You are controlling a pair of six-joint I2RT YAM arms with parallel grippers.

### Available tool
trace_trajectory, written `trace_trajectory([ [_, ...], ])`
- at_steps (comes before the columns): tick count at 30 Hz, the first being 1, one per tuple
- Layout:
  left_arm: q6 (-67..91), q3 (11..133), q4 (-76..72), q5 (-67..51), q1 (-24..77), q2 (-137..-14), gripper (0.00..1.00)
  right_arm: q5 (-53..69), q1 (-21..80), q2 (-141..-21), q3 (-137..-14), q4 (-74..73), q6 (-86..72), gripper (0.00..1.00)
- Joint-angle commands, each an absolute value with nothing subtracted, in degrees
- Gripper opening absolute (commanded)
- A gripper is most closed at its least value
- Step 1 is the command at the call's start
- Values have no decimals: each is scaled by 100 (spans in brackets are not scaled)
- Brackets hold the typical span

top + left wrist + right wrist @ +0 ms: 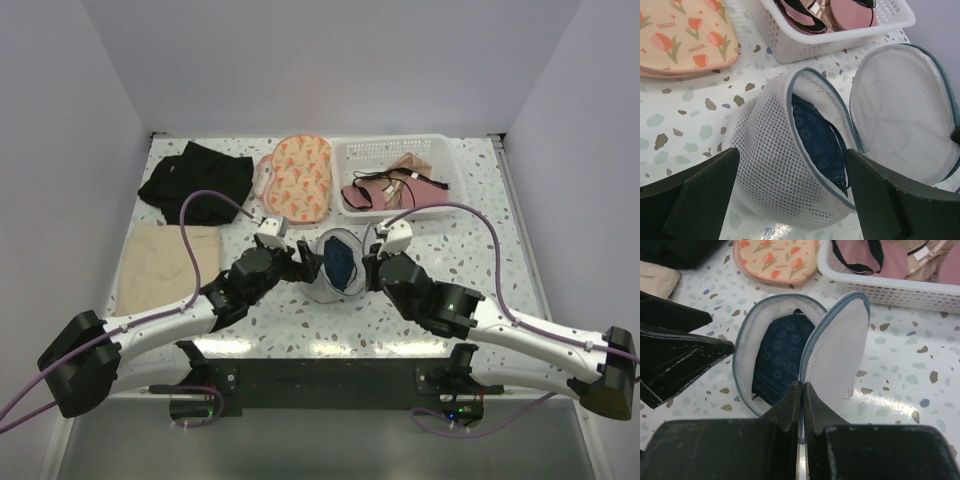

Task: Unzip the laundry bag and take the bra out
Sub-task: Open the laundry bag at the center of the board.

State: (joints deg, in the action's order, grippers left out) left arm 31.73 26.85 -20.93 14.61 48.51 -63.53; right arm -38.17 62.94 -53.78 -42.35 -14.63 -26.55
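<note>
The round white mesh laundry bag [322, 282] lies unzipped at the table's middle, spread like a clam. Its flap [835, 345] stands up to the right. A dark blue bra [820, 140] sits inside the lower shell [765, 160], also seen as the bra [782, 355] in the right wrist view. My left gripper [792, 165] is open, its fingers [700, 195] on either side of the shell's near end without pinching it. My right gripper [802, 386] is shut on the flap's blue-trimmed edge. From above, the left gripper [305, 262] and right gripper [368, 262] flank the bag.
A white basket [445, 150] holding pink and beige bras stands at the back right. A tulip-print pouch [297, 175] lies behind the bag. A black garment [195, 180] and a beige cloth [165, 265] lie on the left. Walls close three sides.
</note>
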Motion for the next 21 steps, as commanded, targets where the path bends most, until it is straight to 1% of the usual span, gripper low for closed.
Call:
trace_trajectory([
  [1,2883,3093,-2628,1380,4869,-6670,93,-4700,6267,-4652,-3999,-1827,-3260,0],
  [6,2830,3269,-2663,1441,4869,-6995,93,-5536,6267,-4000,-3762,-2801,-4295,1],
  [8,2813,3331,-2672,1459,4869,-7049,93,-5834,6267,-3746,-3666,-3119,-4630,4],
  [12,2821,3419,-2602,1564,4869,-7137,93,-6029,6267,-3533,-3507,-3856,-5455,11],
  [17,2812,3489,-2558,1705,4869,-7207,93,-6082,6267,-3656,-3436,-4613,-6432,27],
  [18,2821,3515,-2540,1714,4869,-7251,93,-6108,6275,-3743,-3445,-4867,-6747,34],
  [21,2813,3612,-2470,1723,4869,-7338,93,-6161,6267,-3902,-3524,-5334,-7354,43],
])
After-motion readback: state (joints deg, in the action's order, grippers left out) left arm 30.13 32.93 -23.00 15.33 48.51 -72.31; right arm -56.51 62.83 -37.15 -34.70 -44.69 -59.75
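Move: My right hand already pinches the laundry bag's open lid. The table spot it is taken to lies about 9 cm to its right, 2 cm back and some 14 cm below. The bag stands about 7 cm to this hand's left, level with it and 8 cm lower; the basket is roughly 23 cm ahead and 11 cm right. From my left hand the bag is about 5 cm right, 1 cm ahead and 4 cm down. I swing my right hand about 12 cm to the right, drawing the lid away from the bag's mouth, and turn it nearly 30 degrees clockwise. Partway across, its fingers start to open and let go of the lid, and the hand sinks about 5 cm from its highest point while easing slightly back. My wide-open left hand follows the bag forward and right, about 3 cm in all. ##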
